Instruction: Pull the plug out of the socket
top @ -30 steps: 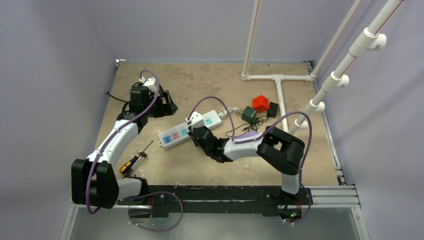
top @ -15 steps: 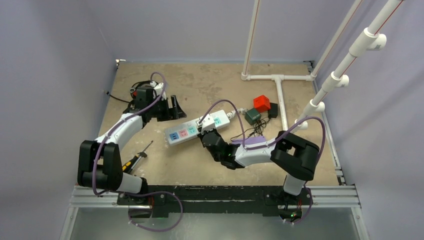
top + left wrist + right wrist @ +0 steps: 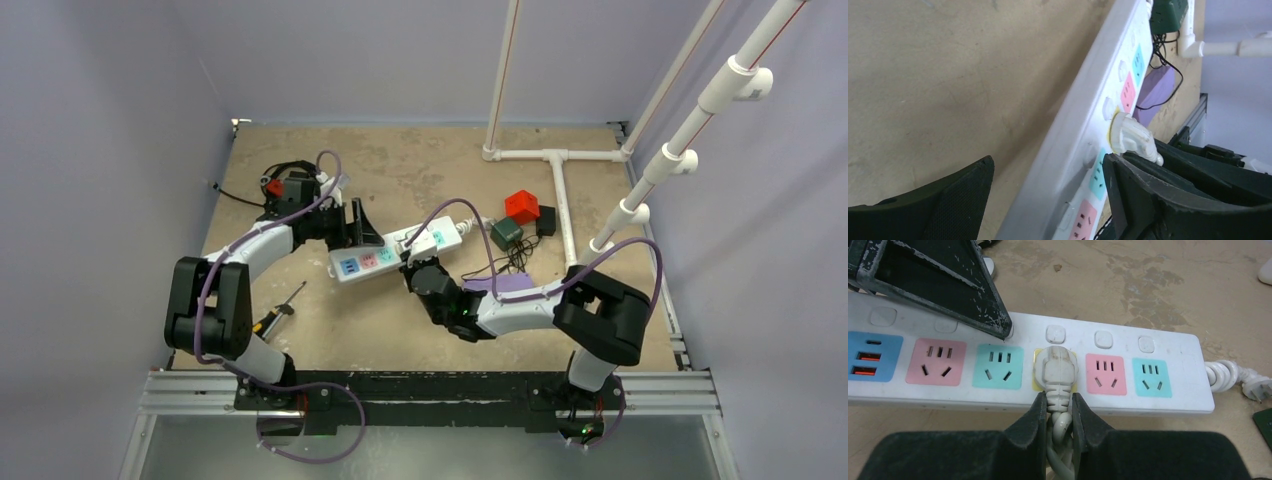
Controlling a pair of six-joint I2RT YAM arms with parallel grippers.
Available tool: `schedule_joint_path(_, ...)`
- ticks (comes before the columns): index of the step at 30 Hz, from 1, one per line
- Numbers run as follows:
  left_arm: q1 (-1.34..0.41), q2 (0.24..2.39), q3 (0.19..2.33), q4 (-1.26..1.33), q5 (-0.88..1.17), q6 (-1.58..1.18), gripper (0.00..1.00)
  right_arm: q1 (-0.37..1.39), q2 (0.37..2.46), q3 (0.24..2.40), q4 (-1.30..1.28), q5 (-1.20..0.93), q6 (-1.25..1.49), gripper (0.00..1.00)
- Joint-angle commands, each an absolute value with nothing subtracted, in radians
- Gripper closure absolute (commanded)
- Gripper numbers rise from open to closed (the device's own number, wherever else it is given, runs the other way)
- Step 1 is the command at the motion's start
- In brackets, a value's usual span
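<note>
The socket [image 3: 365, 261], a long white strip with pastel outlets, lies slantwise mid-table. A white plug [image 3: 1055, 365] sits in its yellow outlet. My right gripper [image 3: 1057, 402] is shut on the plug's ribbed neck, where the cord leaves it, at the strip's near edge [image 3: 413, 262]. My left gripper [image 3: 1048, 200] is open and reaches over the strip [image 3: 1088, 130] with one finger a little left of the plug [image 3: 1130, 137]. One of its fingers [image 3: 948, 285] rests its tip at the strip's far edge; the other is over bare table. In the top view it [image 3: 362, 232] stands at the strip's left part.
A purple bar [image 3: 500, 285], a green adapter [image 3: 503, 232], a red block [image 3: 521, 206] and a black adapter [image 3: 545, 220] with thin black wires lie right of the strip. A white pipe frame [image 3: 555, 190] stands at the back right. A screwdriver [image 3: 270, 320] lies front left.
My left gripper has swung right and down onto the strip and now has one finger over it. The strip has shifted slightly right with my right gripper, which stays shut on the plug.
</note>
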State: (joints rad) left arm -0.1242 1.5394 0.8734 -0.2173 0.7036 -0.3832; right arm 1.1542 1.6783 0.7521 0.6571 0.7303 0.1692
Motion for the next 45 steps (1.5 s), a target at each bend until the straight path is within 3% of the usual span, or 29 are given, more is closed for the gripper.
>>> schedule_joint_path(1, -0.161, 1.553, 0.895, -0.166, 0.812, -0.395, 0.21, 1.163, 1.627, 0.771, 0.799, 0.807, 0.143, 1.00)
schedule_joint_path(5, -0.187, 1.566, 0.889, -0.142, 0.864, -0.408, 0.26, 1.164, 1.628, 0.773, 0.799, 0.813, 0.141, 1.00)
schedule_joint_path(24, -0.194, 1.548, 0.873, -0.091, 0.877, -0.424, 0.99, 1.156, 1.655, 0.780, 0.791, 0.665, 0.185, 1.00)
schedule_joint_path(30, -0.196, 1.519, 0.873, -0.100, 0.837, -0.405, 1.00, 1.130, 1.645, 0.773, 0.799, 0.575, 0.196, 1.00)
schedule_joint_path(37, -0.215, 1.467, 0.876, -0.129, 0.763, -0.358, 1.00, 0.968, 1.605, 0.739, 0.816, 0.283, 0.261, 1.00)
schedule_joint_path(45, -0.216, 1.473, 0.879, -0.137, 0.733, -0.356, 1.00, 0.964, 1.620, 0.759, 0.799, 0.303, 0.232, 1.00)
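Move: The left hand stands open astride the raised power strip's far long edge, the strip's middle roughly 4 cm to its right, 2 cm nearer the base and 2 cm lower; the plug head is some 6 cm to its right and 1 cm back. From the right hand, already gripping the plug's neck, the head is about 3 cm ahead and 1 cm left. The green adapter lies about 21 cm to this hand's right, 6 cm farther out and 6 cm lower, the purple box 19 cm right, 5 cm back and 7 cm lower. The left hand slides about 3 cm to the right along the strip beside the plug, then closes its fingers across the strip's thickness, one on the socket face and one behind, and with that pinch rises a centimetre or so and edges back left about 1 cm. The right hand keeps its grip on the plug's neck and stays almost in place until late, when it goes forward about 2 cm and turns some 10 degrees counter-clockwise with a slight downward tilt and roll. ##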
